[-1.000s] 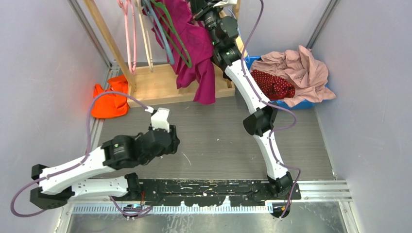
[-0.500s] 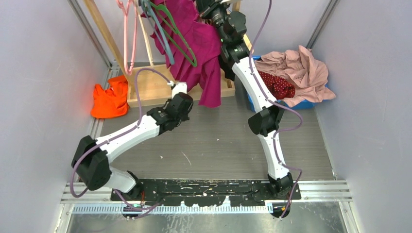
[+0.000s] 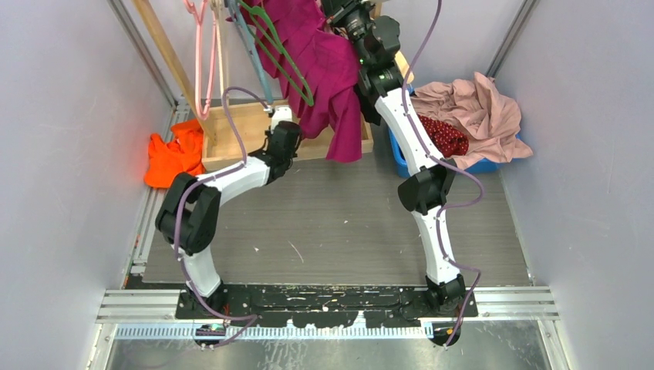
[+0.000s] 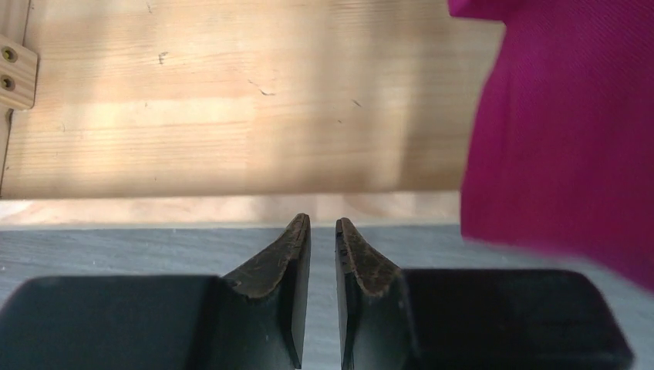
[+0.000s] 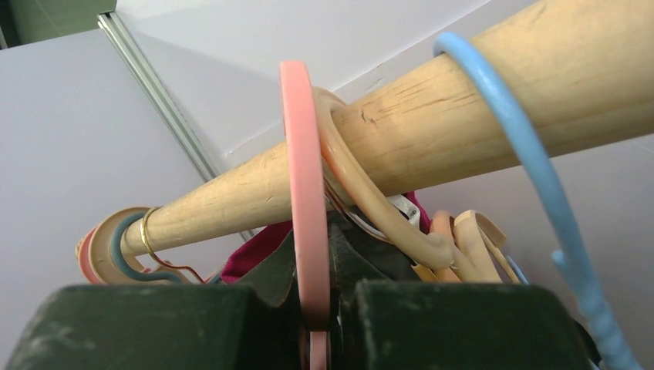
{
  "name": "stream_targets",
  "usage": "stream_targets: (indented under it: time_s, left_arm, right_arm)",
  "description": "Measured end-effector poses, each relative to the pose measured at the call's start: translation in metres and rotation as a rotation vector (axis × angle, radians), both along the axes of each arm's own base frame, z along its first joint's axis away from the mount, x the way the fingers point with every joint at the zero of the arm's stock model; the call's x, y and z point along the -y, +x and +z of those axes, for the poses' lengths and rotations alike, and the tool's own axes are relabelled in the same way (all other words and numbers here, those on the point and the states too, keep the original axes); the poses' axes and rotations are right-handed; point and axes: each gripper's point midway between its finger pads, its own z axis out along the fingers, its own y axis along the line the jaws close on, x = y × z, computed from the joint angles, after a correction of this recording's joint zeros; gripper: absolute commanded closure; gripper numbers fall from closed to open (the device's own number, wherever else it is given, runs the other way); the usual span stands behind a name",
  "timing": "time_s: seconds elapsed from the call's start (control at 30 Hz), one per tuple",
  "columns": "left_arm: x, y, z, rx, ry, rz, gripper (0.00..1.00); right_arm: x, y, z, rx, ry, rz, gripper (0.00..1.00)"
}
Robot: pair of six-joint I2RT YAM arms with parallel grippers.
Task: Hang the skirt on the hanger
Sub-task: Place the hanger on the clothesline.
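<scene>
The skirt (image 3: pixel 443 136), dark red with white dots, lies in a blue bin at the right, half under a pale pink garment (image 3: pixel 482 108). High at the back, my right gripper (image 3: pixel 343 11) is shut on the hook of a thin pink hanger (image 5: pixel 302 177); that hook loops over a wooden rod (image 5: pixel 432 131). My left gripper (image 4: pixel 322 223) hovers low at the edge of the wooden rack base (image 4: pixel 231 100), its jaws almost together with nothing between them. In the top view the left gripper (image 3: pixel 279 117) is beside the hanging magenta garment (image 3: pixel 332 69).
More hangers crowd the rod: blue (image 5: pixel 532 162), tan (image 5: pixel 378 208), green (image 3: pixel 281 62), pink (image 3: pixel 202 54). An orange cloth (image 3: pixel 171 158) lies on the floor at the left. The blue bin (image 3: pixel 401 150) stands against the right wall.
My left arm has swung from the near left out to the rack base, and its jaws have narrowed. The right arm and the magenta garment have shifted slightly right.
</scene>
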Motion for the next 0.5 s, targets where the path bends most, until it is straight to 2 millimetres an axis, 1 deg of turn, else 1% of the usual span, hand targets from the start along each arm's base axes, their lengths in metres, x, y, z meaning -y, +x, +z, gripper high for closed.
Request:
stream_targets:
  time_s: [0.03,0.13,0.2,0.33,0.5]
  left_arm:
    - [-0.004,0.008,-0.006,-0.002,-0.001,0.011,0.81]
    - [-0.013,0.022,-0.018,-0.008,0.001,0.037,0.80]
    - [-0.014,0.032,-0.026,-0.010,-0.001,0.044,0.80]
    - [-0.006,0.047,-0.040,-0.025,-0.005,0.036,0.80]
    - [0.005,0.064,-0.052,-0.035,-0.017,0.020,0.80]
  right_arm:
    - [0.000,0.000,0.000,0.001,0.001,0.003,0.99]
    - [-0.001,-0.001,0.000,0.005,0.004,0.009,0.99]
    - [-0.001,-0.001,0.000,0.007,0.004,0.011,0.99]
    - [-0.001,-0.001,0.000,0.008,0.004,0.015,0.99]
    - [-0.001,-0.003,0.001,0.006,0.002,0.022,0.99]
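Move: The skirt hangs with its middle some 7 cm ahead of the left hand, 10 cm to its right and 18 cm above. From that hand the green hanger is about 9 cm ahead, 5 cm right and 28 cm up; the rack's wooden tray is 9 cm ahead, 2 cm right and 12 cm below. For the right hand the clothesline is roughly 6 cm ahead, straight on, and 6 cm up, the beige hook 7 cm ahead, 3 cm right, 5 cm up. Forward and down, about 6 cm out and 5 cm lower, the left hand reaches in over the rack's tray and beneath the hangers, on the left side of the hanging skirt, fingers nearly shut and wrist steady. The right hand stays in place and keeps its pinch on the pink hanger, its hook up at the clothesline. ##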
